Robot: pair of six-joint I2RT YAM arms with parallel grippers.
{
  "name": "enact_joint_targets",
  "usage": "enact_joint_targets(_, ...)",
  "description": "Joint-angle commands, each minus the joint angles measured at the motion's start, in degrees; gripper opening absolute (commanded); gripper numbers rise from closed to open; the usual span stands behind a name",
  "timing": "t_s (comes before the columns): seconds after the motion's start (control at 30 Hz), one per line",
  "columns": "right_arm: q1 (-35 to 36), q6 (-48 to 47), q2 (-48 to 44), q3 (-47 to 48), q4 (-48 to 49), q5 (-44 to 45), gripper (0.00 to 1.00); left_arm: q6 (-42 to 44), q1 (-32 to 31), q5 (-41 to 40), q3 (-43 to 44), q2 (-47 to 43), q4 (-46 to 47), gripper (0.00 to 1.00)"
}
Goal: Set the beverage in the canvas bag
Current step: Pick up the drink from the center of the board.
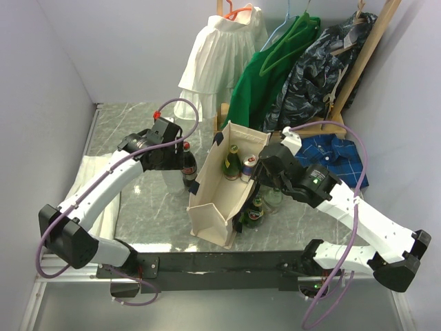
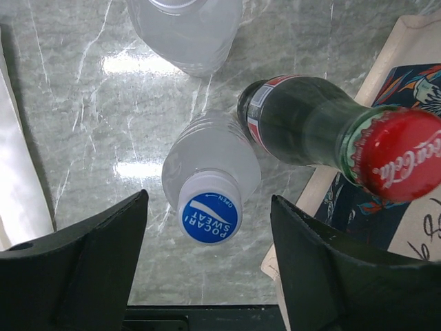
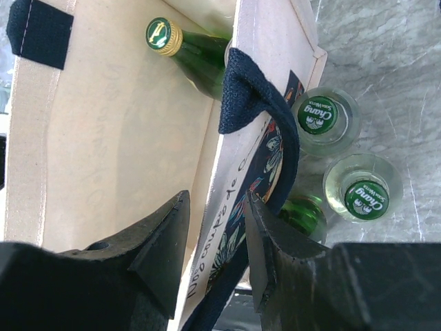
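The cream canvas bag (image 1: 210, 214) stands upright mid-table with its mouth open; a green bottle (image 3: 186, 45) and a can (image 1: 248, 165) are inside. My left gripper (image 2: 209, 200) hangs open over a beverage, a clear Pocari Sweat bottle with a blue cap (image 2: 208, 217). The cap sits between the fingers, touching neither. A cola bottle with a red cap (image 2: 400, 155) stands just right of it, against the bag (image 2: 413, 76). My right gripper (image 3: 217, 200) is open and straddles the bag's right wall (image 3: 117, 138) by its navy strap (image 3: 265, 103).
Two Chang bottles (image 3: 320, 117) (image 3: 365, 196) and a green bottle (image 3: 303, 214) stand outside the bag on the right. Another clear bottle (image 2: 186, 27) stands beyond the Pocari. A white cloth (image 1: 103, 200) lies at the left edge. Hung clothes (image 1: 275, 69) and a plaid shirt (image 1: 337, 155) fill the back.
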Motion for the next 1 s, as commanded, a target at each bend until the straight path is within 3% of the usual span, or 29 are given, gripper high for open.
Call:
enact_joint_targets(0.0,0.25,0.27,-1.59,-0.28,1.11,0.56,0.45,-0.61,0.26,0.41,-0.2,0.27,1.9,0.74)
enact_joint_targets(0.5,0.33,-0.26,-1.33,-0.37,0.76,0.83,0.45,-0.87,0.26,-0.47,1.03,1.07,2.42,0.57)
enact_joint_targets(0.97,0.16,-0.43,-0.89,-0.19,0.85,0.56,0.45,-0.87,0.26,-0.82,2.35,0.36,2.42,0.52)
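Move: Right between the left hand's open fingers stands the blue-capped clear bottle, its middle about 9 cm below the hand and 1 cm ahead. The Coke bottle stands about 5 cm ahead and 6 cm to the right, the second clear bottle 10 cm ahead and 1 cm left, and the canvas bag's middle some 17 cm to the right, level with the hand. From the right hand the blue-capped bottle lies about 27 cm left and 6 cm ahead, 14 cm lower. Closing around the top of the nearer blue-capped bottle, the left fingers narrow from about three-quarters open to about half, slowing towards the end, while the hand eases down and forward, each by only about half a centimetre, its wrist unturned. The fingertips come close beside the cap and over the bottle's shoulder; whether they touch can't be seen. The right hand stays still, its fingers astride the bag's right rim. ##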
